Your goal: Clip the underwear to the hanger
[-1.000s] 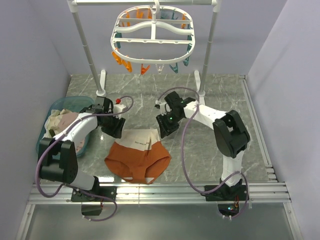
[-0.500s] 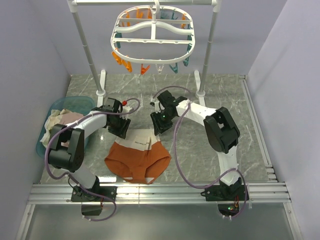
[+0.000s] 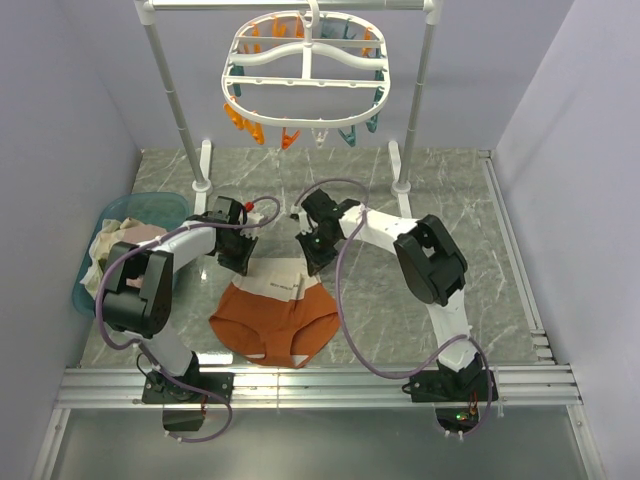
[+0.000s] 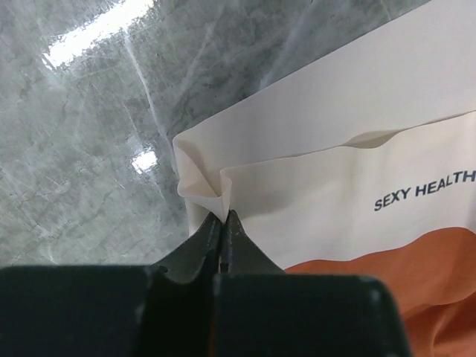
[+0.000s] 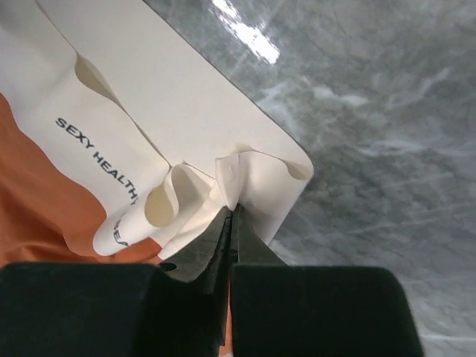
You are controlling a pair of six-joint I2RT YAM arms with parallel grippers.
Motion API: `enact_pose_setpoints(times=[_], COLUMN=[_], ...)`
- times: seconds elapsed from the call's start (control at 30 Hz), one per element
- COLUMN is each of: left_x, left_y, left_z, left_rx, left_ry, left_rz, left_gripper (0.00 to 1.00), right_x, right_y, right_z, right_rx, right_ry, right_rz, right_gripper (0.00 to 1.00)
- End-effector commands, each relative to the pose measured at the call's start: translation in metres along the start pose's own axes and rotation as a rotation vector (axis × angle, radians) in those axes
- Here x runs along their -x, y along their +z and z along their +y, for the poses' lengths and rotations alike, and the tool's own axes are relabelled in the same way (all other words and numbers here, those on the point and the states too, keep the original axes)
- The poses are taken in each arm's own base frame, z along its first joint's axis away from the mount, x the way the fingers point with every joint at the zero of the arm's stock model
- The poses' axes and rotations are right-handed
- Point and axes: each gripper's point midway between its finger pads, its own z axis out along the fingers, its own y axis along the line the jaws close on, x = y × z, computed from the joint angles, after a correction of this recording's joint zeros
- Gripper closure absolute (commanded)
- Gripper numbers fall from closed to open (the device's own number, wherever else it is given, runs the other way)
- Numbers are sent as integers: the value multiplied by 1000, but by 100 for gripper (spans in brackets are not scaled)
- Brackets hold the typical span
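Note:
The rust-orange underwear (image 3: 273, 318) lies flat on the marble table, its beige waistband toward the back. My left gripper (image 3: 240, 268) is shut on the waistband's left corner (image 4: 204, 195), which puckers between the jaws. My right gripper (image 3: 311, 266) is shut on the right corner (image 5: 256, 175), where the band bunches into folds. The band's dark text shows in both wrist views. The white oval hanger (image 3: 306, 70) with orange and teal clothespins hangs from the rack rail at the back, well above and behind both grippers.
The white pole rack (image 3: 183, 125) stands on two feet behind the arms. A teal basket (image 3: 150, 208) with pale clothes sits at the left edge. Purple cables loop over both arms. Walls close in the left, right and back sides.
Both grippers have moved inward to the waistband's corners and shut on them. The fabric has puckered at each grip.

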Motion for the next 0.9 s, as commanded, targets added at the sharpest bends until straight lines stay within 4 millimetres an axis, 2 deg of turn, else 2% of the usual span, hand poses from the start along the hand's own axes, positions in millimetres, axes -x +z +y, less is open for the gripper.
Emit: enact_pose_setpoints(times=[0.0, 0.07, 0.13, 0.17, 0.2, 0.23, 0.33, 0.5, 0.63, 0.73, 0.77, 0.83, 0.87], left_x=[15, 17, 20, 21, 22, 26, 29, 49, 70, 82, 83, 88, 91], left_y=[-5, -11, -19, -22, -24, -28, -29, -18, -10, -7, -6, -7, -10], left_z=[4, 0, 2, 0, -1, -1, -4, -6, 0, 6, 6, 7, 7], left_rx=[7, -19, -23, -44, -55, -59, -88, -129, -121, -122, -125, -139, -146], left_ry=[4, 14, 14, 14, 20, 29, 30, 7, -6, -23, -25, -31, -33], left_rz=[-45, -60, -80, -88, -97, -117, -137, -173, -226, -249, -247, -252, -260], left_gripper=[100, 100, 100, 100, 100, 100, 100, 100, 99, 81, 72, 60, 57], right_x=[7, 1, -7, -16, -16, -17, -24, -25, -15, -11, -9, -8, -8], right_y=[-34, -45, -62, -63, -74, -80, -87, -73, -63, -57, -59, -58, -60], right_z=[-2, -9, -24, -30, -33, -49, -71, -77, -88, -97, -101, -107, -109], right_rx=[-20, -19, -31, -26, -24, -34, -36, 12, -14, -40, -53, -70, -76], right_ry=[-18, -11, 21, 31, 36, 71, 119, 147, 155, 171, 180, 200, 206], right_rz=[-66, -72, -87, -73, -96, -109, -113, -93, -113, -116, -119, -118, -123], right_gripper=[100, 100, 100, 100, 100, 100, 100, 100, 100, 100, 96, 82, 73])
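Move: I already pinch the underwear's waistband by its two top corners. The underwear's middle lies about 13 cm back and 9 cm right of my left hand, and some 13 cm back and 11 cm left of my right. The bunched print on the band is 4 cm back and 8 cm left of my right hand. The basket stands some 32 cm left and 4 cm ahead of my left hand. Keeping hold of its waistband corner, my right hand sweeps about 11 cm right and a little forward in a low arc, turning slightly clockwise, then comes down and starts to open. My left hand lifts its corner some 2 cm, then slides it about 5 cm forward at that height, tipping its left side down a little, and opens. ##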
